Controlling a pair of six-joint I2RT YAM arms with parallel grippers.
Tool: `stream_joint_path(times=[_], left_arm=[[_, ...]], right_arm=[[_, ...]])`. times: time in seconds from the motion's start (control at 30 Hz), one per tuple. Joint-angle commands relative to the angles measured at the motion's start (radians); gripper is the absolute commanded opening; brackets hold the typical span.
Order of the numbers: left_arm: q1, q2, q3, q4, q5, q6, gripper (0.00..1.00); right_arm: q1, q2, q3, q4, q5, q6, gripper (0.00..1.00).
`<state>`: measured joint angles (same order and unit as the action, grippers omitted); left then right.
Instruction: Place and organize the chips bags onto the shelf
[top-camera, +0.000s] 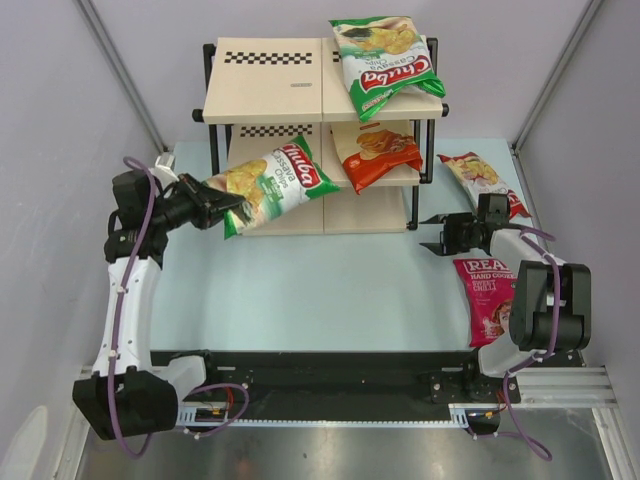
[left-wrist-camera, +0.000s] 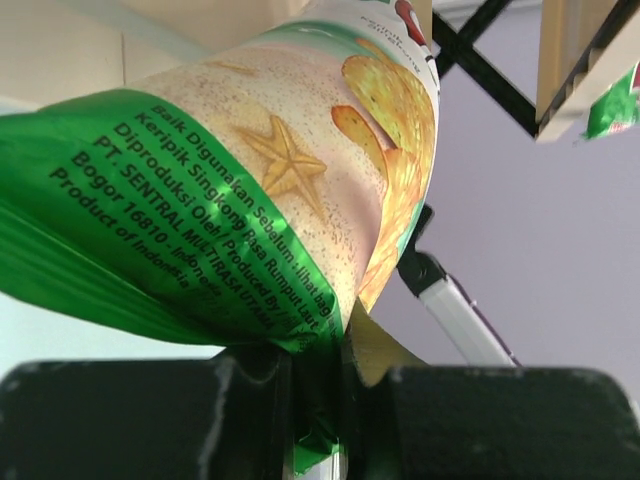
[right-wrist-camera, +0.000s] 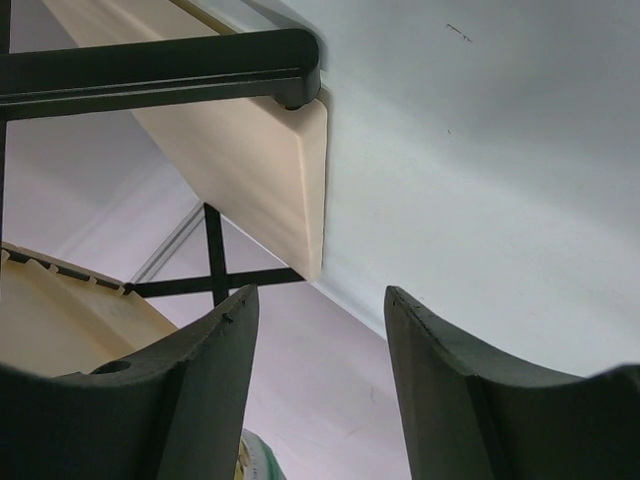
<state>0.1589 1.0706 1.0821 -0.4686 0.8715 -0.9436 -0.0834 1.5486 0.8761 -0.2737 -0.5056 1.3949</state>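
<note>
The shelf (top-camera: 262, 85) stands at the back of the table. One green-and-white Chuba bag (top-camera: 385, 65) lies on its top board at the right, and the orange bag (top-camera: 375, 152) rests on the middle board. My left gripper (top-camera: 222, 205) is shut on the end seam of a second green Chuba bag (top-camera: 270, 183), held tilted at the left front of the shelf's lower tiers. In the left wrist view that bag (left-wrist-camera: 250, 200) fills the frame, its seam pinched in my left gripper (left-wrist-camera: 330, 400). My right gripper (top-camera: 430, 232) is open and empty by the shelf's right front leg, shown as (right-wrist-camera: 320, 310) in its wrist view.
A red-and-white bag (top-camera: 480, 178) lies on the table to the right of the shelf. A magenta bag (top-camera: 487, 295) lies beside the right arm. A beige shelf board (right-wrist-camera: 250, 160) and black frame tube (right-wrist-camera: 160, 70) sit just ahead of the right fingers.
</note>
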Motion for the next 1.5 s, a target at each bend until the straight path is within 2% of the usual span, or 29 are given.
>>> stream_joint_path(times=[0.0,0.13,0.23,0.37,0.5,0.53,0.57,0.63,0.77,0.93,1.07,1.2,1.47], left_arm=[[0.007,0.028,0.065,0.145,-0.090,-0.076,0.00],[-0.013,0.051,0.044,0.273,-0.205,-0.181,0.00],[-0.045,0.078,0.058,0.304,-0.325,-0.228,0.00],[-0.195,0.132,0.114,0.275,-0.514,-0.230,0.00],[-0.301,0.181,0.134,0.289,-0.673,-0.287,0.00],[-0.318,0.180,0.140,0.247,-0.795,-0.299,0.00],[-0.350,0.172,0.141,0.236,-0.857,-0.303,0.00],[-0.372,0.158,0.125,0.231,-1.016,-0.302,0.00],[-0.372,0.131,0.078,0.258,-1.147,-0.363,0.00],[-0.378,0.181,0.088,0.269,-1.184,-0.461,0.00],[-0.416,0.273,0.153,0.271,-1.207,-0.501,0.00],[-0.466,0.374,0.263,0.184,-1.240,-0.609,0.02],[-0.581,0.450,0.409,0.001,-1.261,-0.641,0.06]], right_arm=[[0.001,0.016,0.029,0.004,-0.010,-0.008,0.59],[0.001,0.034,0.031,0.004,-0.010,-0.017,0.58],[-0.001,0.068,0.031,0.047,-0.019,0.003,0.58],[0.002,0.099,0.034,0.088,-0.043,0.032,0.57],[0.004,0.111,0.087,0.015,-0.039,-0.011,0.57],[0.004,0.111,0.096,0.005,-0.034,-0.031,0.58],[0.004,0.110,0.110,-0.004,-0.027,-0.033,0.58],[-0.001,0.104,0.119,-0.009,-0.025,-0.034,0.58],[-0.003,0.088,0.127,-0.024,-0.024,-0.045,0.58],[-0.003,0.079,0.129,-0.070,-0.025,-0.069,0.59],[-0.003,0.073,0.129,-0.070,-0.033,-0.073,0.59],[-0.015,0.059,0.129,-0.068,-0.044,-0.071,0.59],[-0.041,0.053,0.127,-0.098,-0.034,-0.088,0.59]])
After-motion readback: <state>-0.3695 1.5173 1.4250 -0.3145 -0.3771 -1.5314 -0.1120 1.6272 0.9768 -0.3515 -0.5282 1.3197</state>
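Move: The left hand already grips the green Chuba bag by one end. The empty left half of the middle shelf lies roughly 24 cm ahead of it, 7 cm to its right and 8 cm below. The top board's left half is about 22 cm ahead, 7 cm right and 12 cm above. The orange cassava bag on the middle shelf is some 24 cm ahead, 27 cm right and 6 cm below. For the right hand that empty half is about 17 cm ahead, 34 cm left and 13 cm higher. Keeping its pinch on the Chuba bag's end, the left hand carries the bag forward about 17 cm at a steady height into the gap between middle shelf and top board. It weaves right, left and right again, ending some 4 cm right, while the wrist turns about 45 degrees counter-clockwise so the fingers point forward. The empty right hand dips under 3 cm and comes back up. ##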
